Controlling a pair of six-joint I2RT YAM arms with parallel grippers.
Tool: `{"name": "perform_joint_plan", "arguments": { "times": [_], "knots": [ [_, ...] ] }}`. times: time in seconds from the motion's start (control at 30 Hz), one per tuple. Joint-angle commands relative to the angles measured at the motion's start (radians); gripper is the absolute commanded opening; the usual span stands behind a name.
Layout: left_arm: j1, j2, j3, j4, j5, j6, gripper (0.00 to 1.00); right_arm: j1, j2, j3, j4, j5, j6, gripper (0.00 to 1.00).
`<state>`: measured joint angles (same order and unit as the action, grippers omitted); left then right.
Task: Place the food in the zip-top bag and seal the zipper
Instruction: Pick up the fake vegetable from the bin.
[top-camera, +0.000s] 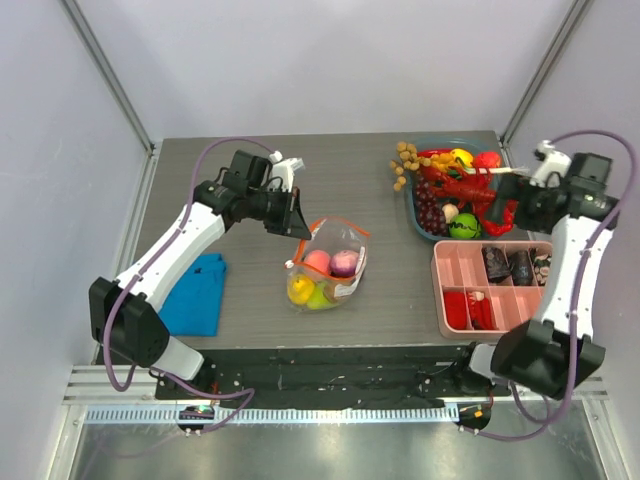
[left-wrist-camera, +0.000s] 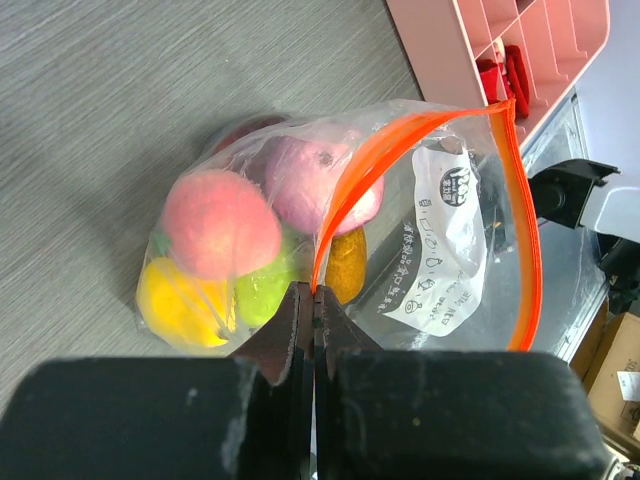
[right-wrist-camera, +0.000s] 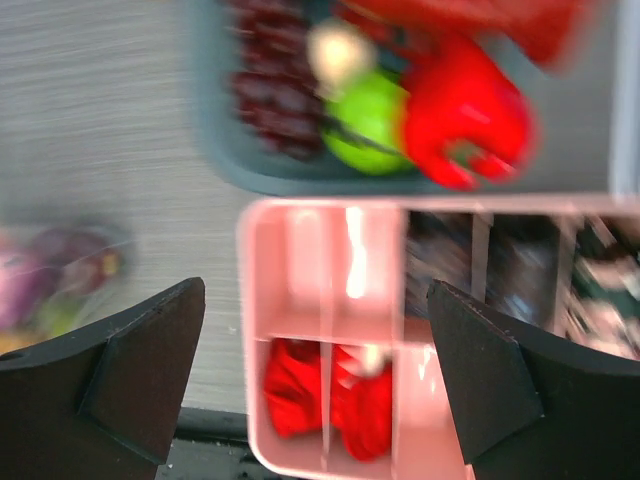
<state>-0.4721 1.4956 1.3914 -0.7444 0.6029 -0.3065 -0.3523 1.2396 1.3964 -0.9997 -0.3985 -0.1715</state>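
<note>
The clear zip-top bag (top-camera: 350, 240) lies mid-table with its mouth open. Inside it are pieces of food: a pink one (left-wrist-camera: 220, 222), a purple-pink one (left-wrist-camera: 310, 175), a yellow one (left-wrist-camera: 180, 300) and a green one (left-wrist-camera: 265, 290). My left gripper (left-wrist-camera: 313, 292) is shut on the orange zipper (left-wrist-camera: 350, 190) at the near end of the bag's mouth, seen from above as the left gripper (top-camera: 300, 225) at the bag's upper left corner. My right gripper (right-wrist-camera: 315, 295) hangs open and holds nothing, over the pink box; from above, the right gripper (top-camera: 505, 215) is at the right.
A teal tray (top-camera: 413, 215) at the back right holds more toy food, with a green fruit (right-wrist-camera: 365, 110), dark grapes and a red lobster. A pink compartment box (top-camera: 437, 290) stands in front of it with red and dark items. A blue cloth (top-camera: 195, 293) lies at the left.
</note>
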Motion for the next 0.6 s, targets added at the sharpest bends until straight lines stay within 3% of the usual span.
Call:
{"name": "perform_joint_plan", "arguments": {
  "times": [0.0, 0.27, 0.4, 0.57],
  "knots": [
    [-0.003, -0.041, -0.011, 0.054, 0.028, 0.004, 0.0, -0.209, 0.112, 0.048, -0.114, -0.014, -0.063, 0.97],
    [-0.003, -0.052, -0.043, 0.093, 0.021, -0.009, 0.0, -0.238, 0.319, 0.182, -0.062, 0.135, 0.088, 0.99],
    [-0.003, -0.057, -0.054, 0.088, 0.015, -0.003, 0.0, -0.238, 0.391, 0.219, -0.03, 0.018, 0.148, 1.0],
    [-0.003, -0.06, -0.058, 0.089, 0.017, 0.004, 0.0, -0.214, 0.434, 0.211, 0.032, 0.023, 0.205, 1.0]
  ]
}}
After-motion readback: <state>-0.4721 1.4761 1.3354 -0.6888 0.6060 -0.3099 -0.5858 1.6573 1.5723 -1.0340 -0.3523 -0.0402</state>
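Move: The fake vegetable, a red pepper in the blue bin's near right corner, lies about 12 cm ahead of the open right hand, 10 cm to its right and 18 cm below. The green melon sits some 9 cm left of the pepper and 3 cm nearer; the pink tray's middle lies about 8 cm back and 10 cm right of the hand. From the left hand, the pepper is roughly 15 cm ahead and 57 cm right, 15 cm lower. The wide-open right hand swings 10 cm right and sinks 7 cm, tipping down, then eases forward towards the red pepper. ##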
